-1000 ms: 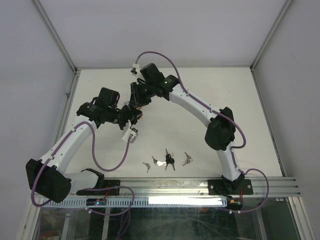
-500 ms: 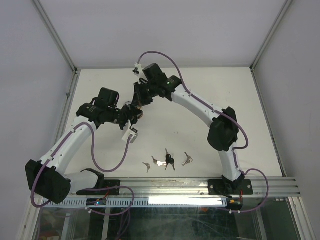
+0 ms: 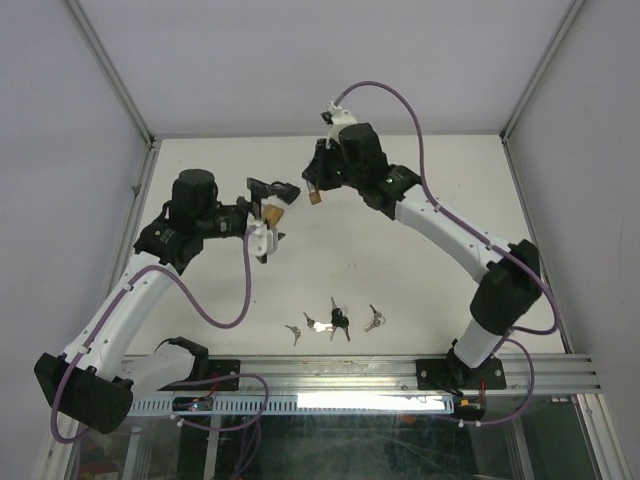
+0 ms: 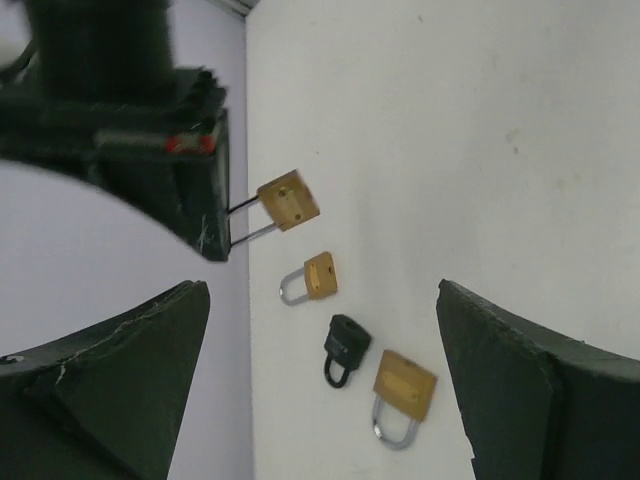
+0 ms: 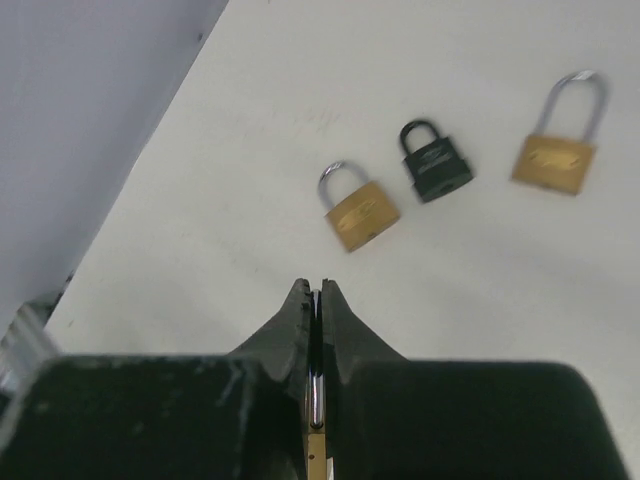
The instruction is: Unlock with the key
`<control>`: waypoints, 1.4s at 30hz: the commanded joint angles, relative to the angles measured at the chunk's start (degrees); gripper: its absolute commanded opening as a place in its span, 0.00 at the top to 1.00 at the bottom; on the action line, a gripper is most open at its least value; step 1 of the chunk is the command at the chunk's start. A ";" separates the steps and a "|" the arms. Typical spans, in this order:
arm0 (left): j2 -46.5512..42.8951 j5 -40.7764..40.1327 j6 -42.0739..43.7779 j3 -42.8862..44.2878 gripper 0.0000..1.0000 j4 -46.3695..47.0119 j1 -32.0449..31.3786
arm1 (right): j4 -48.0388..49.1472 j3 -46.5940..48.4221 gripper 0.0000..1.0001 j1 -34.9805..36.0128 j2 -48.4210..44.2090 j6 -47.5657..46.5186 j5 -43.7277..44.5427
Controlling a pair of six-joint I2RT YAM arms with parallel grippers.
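Observation:
My right gripper (image 5: 311, 291) is shut on the shackle of a brass padlock (image 4: 288, 200). The padlock hangs above the table, and its body shows just below the jaws (image 5: 316, 466). From above, that gripper (image 3: 314, 186) and the held padlock (image 3: 315, 197) are at the back middle. My left gripper (image 4: 322, 300) stands wide open with nothing between its fingers, a little left of the held padlock (image 3: 274, 208). Several keys (image 3: 335, 322) lie near the front edge, far from both grippers. I see no key in the held padlock.
Three padlocks lie on the white table (image 5: 250, 220) below the grippers: a small brass one (image 5: 360, 212), a black one (image 5: 436, 170) and a larger brass one (image 5: 555, 160). The left wall (image 4: 120, 300) is close to the left gripper.
The left gripper has opened and risen. The right gripper has closed on the shackle and carried the brass padlock up and to the right.

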 commanded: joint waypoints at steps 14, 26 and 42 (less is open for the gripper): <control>7.88 -17.21 -102.47 8.05 0.05 40.82 -1.89 | 32.76 4.07 1.00 15.07 -5.71 -14.64 36.55; 4.83 -14.28 -107.59 -0.23 0.12 59.35 0.96 | 32.68 4.37 1.00 16.79 -7.29 -14.64 36.55; 5.42 -8.16 -106.67 0.42 0.87 62.57 2.24 | 30.26 3.11 1.00 16.84 -9.36 -14.64 36.55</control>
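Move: The small brass padlock, still pinched by its shackle in the right hand, is about 8 cm ahead of the open left hand, 7 cm to its right and 3 cm lower; from the right hand it hangs 2 cm back, 1 cm right and 3 cm down. On the table, 25 cm below the left hand, the big brass padlock lies about 20 cm ahead and 7 cm left, the black padlock some 28 cm ahead and 3 cm left. Right hand lifts the padlock about 19 cm; left rises 14 cm, rolling over, and closes on its body. ##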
